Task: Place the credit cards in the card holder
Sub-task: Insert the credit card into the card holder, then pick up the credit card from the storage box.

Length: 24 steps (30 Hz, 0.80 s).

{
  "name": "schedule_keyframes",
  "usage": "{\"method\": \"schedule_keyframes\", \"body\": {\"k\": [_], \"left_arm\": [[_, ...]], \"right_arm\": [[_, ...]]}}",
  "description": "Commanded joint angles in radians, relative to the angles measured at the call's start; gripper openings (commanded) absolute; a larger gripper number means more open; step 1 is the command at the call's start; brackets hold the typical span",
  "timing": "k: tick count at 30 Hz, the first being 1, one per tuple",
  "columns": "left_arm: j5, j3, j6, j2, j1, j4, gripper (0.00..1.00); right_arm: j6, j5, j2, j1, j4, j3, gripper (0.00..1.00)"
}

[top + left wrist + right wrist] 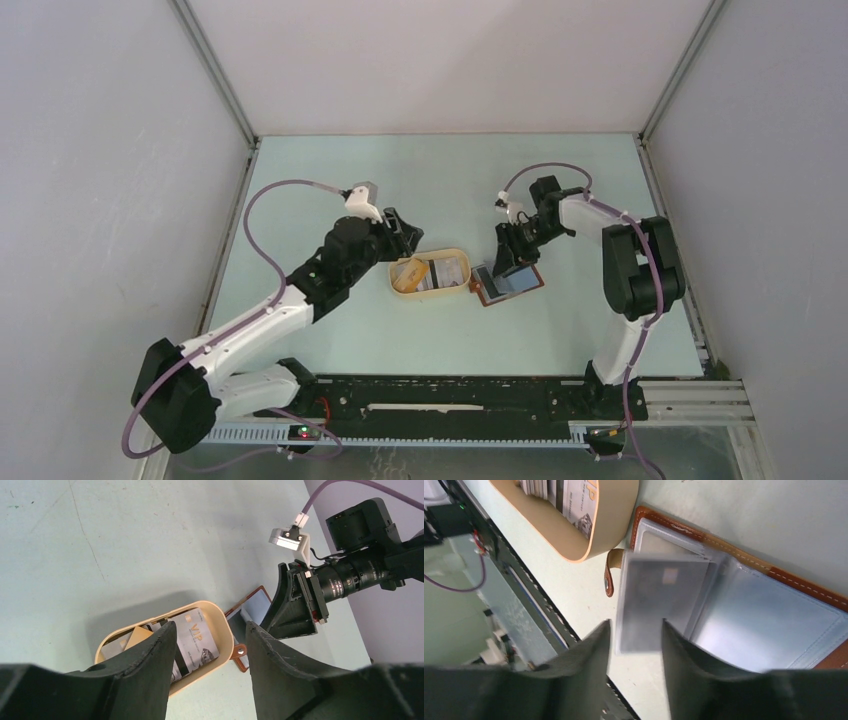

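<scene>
The credit cards lie stacked in an oval cream tray; a whitish one marked VIP is on top and a tan one sits beside it. To the tray's right, the reddish-brown card holder lies open on the table. One greyish pocket leaf stands up, blurred, with what looks like a grey card inside it. My right gripper is open just in front of that leaf's free edge and grips nothing. My left gripper hangs open and empty near the tray's left end.
The wallet's snap tab lies between tray and wallet. My two grippers are close together: the right one's fingers appear just beyond the wallet in the left wrist view. Enclosure walls ring the pale green table. A black rail runs along the near edge.
</scene>
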Motion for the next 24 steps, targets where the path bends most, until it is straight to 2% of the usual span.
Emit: {"method": "schedule_keyframes", "body": {"k": [1, 3, 4, 10, 12, 14, 17, 22, 24], "left_arm": [[-0.027, -0.027, -0.005, -0.038, 0.009, 0.035, 0.59], [-0.027, -0.029, -0.008, -0.038, 0.01, 0.035, 0.59], [-0.025, -0.03, -0.008, -0.038, 0.011, 0.035, 0.59], [-0.028, -0.033, -0.005, -0.052, 0.013, 0.032, 0.59], [-0.034, -0.039, -0.007, -0.065, 0.017, 0.029, 0.63], [-0.037, -0.049, -0.019, -0.079, 0.025, 0.032, 0.74], [-0.018, -0.063, -0.055, -0.09, 0.051, 0.032, 0.98], [0.096, -0.071, -0.047, -0.075, 0.09, 0.027, 0.99], [0.126, -0.066, -0.023, -0.061, 0.09, 0.0, 0.94]], "right_arm": [[-0.029, 0.048, -0.06, 0.032, -0.004, 0.025, 0.58], [-0.037, 0.053, -0.069, 0.047, -0.01, 0.025, 0.94], [-0.041, 0.053, -0.073, 0.056, -0.014, 0.025, 0.98], [-0.074, 0.01, -0.117, 0.067, -0.031, 0.025, 1.0], [-0.085, 0.016, -0.154, 0.065, -0.03, 0.025, 1.0], [-0.096, 0.028, -0.205, 0.057, -0.021, 0.026, 1.0], [-0.122, 0.073, -0.284, 0.04, -0.02, 0.058, 1.0], [-0.106, 0.155, -0.406, -0.031, 0.054, 0.159, 1.0], [-0.032, 0.141, -0.397, -0.065, 0.106, 0.167, 1.0]]}}
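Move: The card holder's left half, onto which its raised clear page with the gray card is folding, lies about 4 cm left of the right hand, 1 cm back and 4 cm below. The blue right half is some 2 cm right and 1 cm ahead of that hand; the card basket is about 20 cm left, 2 cm ahead. From the left hand, the left half is roughly 19 cm right, level ahead, 19 cm below. The right hand opens wide off the turned page and rises about 13 cm; the left also opens fully. ##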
